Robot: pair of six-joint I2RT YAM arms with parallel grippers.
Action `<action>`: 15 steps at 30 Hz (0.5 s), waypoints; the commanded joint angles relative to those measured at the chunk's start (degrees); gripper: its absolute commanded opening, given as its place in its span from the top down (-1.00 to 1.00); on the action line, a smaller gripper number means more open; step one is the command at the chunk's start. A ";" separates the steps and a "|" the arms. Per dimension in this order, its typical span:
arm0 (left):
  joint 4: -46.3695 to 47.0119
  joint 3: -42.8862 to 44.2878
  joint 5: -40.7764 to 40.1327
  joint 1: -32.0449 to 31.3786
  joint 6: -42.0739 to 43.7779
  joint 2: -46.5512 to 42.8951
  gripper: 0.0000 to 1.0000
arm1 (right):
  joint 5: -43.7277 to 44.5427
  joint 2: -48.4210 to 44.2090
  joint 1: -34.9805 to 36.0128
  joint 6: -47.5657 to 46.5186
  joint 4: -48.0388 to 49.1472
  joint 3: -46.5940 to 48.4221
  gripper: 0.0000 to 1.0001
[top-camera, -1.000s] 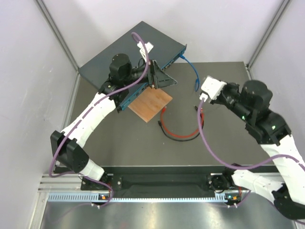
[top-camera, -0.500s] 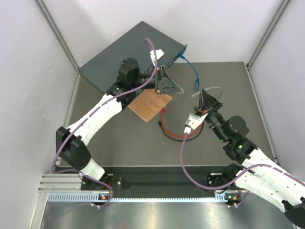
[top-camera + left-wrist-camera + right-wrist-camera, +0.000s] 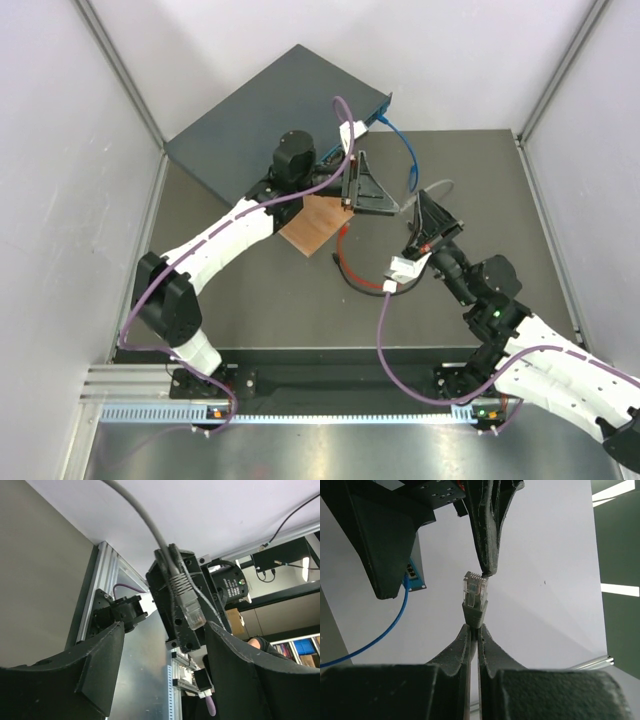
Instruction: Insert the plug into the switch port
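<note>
The plug (image 3: pixel 474 592) is a clear connector with a grey boot on a grey cable (image 3: pixel 438 185). My right gripper (image 3: pixel 474 629) is shut on the cable just behind the boot, and the plug stands free above the fingertips. In the left wrist view the plug (image 3: pixel 192 609) sits ahead of my open left gripper (image 3: pixel 165 665), between its fingers (image 3: pixel 95 665) but not touching them. In the top view the left gripper (image 3: pixel 380 195) and right gripper (image 3: pixel 425 218) face each other mid-table. The switch (image 3: pixel 265 115) lies at the back, and its teal front edge (image 3: pixel 415 575) shows sockets.
A blue cable (image 3: pixel 400 145) runs from the switch's right end onto the table. A brown wooden board (image 3: pixel 312 228) lies in front of the switch beneath the left arm. A red and black cable (image 3: pixel 365 283) curls on the mat near the right arm.
The right arm shifted a little to the left, carrying the plug. The left gripper moved right, away from the switch front, until the plug stood between its fingers.
</note>
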 commanded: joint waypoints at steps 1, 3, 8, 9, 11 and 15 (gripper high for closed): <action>6.76 -0.33 0.94 -0.91 -2.16 -0.37 -0.38 | -0.90 -0.71 1.33 -1.84 3.86 -0.05 1.00; 7.99 -1.39 0.85 -1.00 -2.87 -0.89 -0.34 | -0.90 -1.05 1.33 -2.02 2.99 -0.14 1.00; 9.05 -1.83 0.15 -1.00 -3.23 -1.51 -0.20 | -1.43 -1.67 1.41 -2.46 2.01 -0.76 1.00; 9.14 -1.75 0.23 -1.00 -3.23 -1.34 -0.18 | -1.69 -1.76 1.50 -2.55 1.75 -0.76 1.00; 9.14 -1.57 0.24 -1.00 -3.23 -1.25 -0.11 | -2.30 -1.93 1.50 -2.72 1.40 -1.11 1.00; 9.23 -1.57 -0.03 -1.09 -3.49 -1.16 0.03 | -2.31 -1.59 1.76 -3.86 0.26 -1.20 1.00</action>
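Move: The clear plug on the grey cable is about 3 cm to the right of the left hand and 1 cm above it, level fore and aft. The right fingertips pinch the cable just behind the plug, which lies 2 cm to their left and 1 cm back, with the open left fingers some 4 cm left and 1 cm back and below. From the left hand, the switch's blue plug is roughly 35 cm ahead and 20 cm lower, straight out; the nearer red cable end is about 14 cm ahead, 8 cm left, on the table 37 cm below. The left hand closes its wide-open fingers by about a third of their gap, one on each side of the clear plug, while easing only some 0.5 cm back and a touch right and up towards the plug, its fingers still pointing right. The right hand, still shut on the grey cable behind the plug, sinks about 1 cm and drifts slightly left and back, bringing the plug more squarely between the left fingertips, which don't yet grip it. ##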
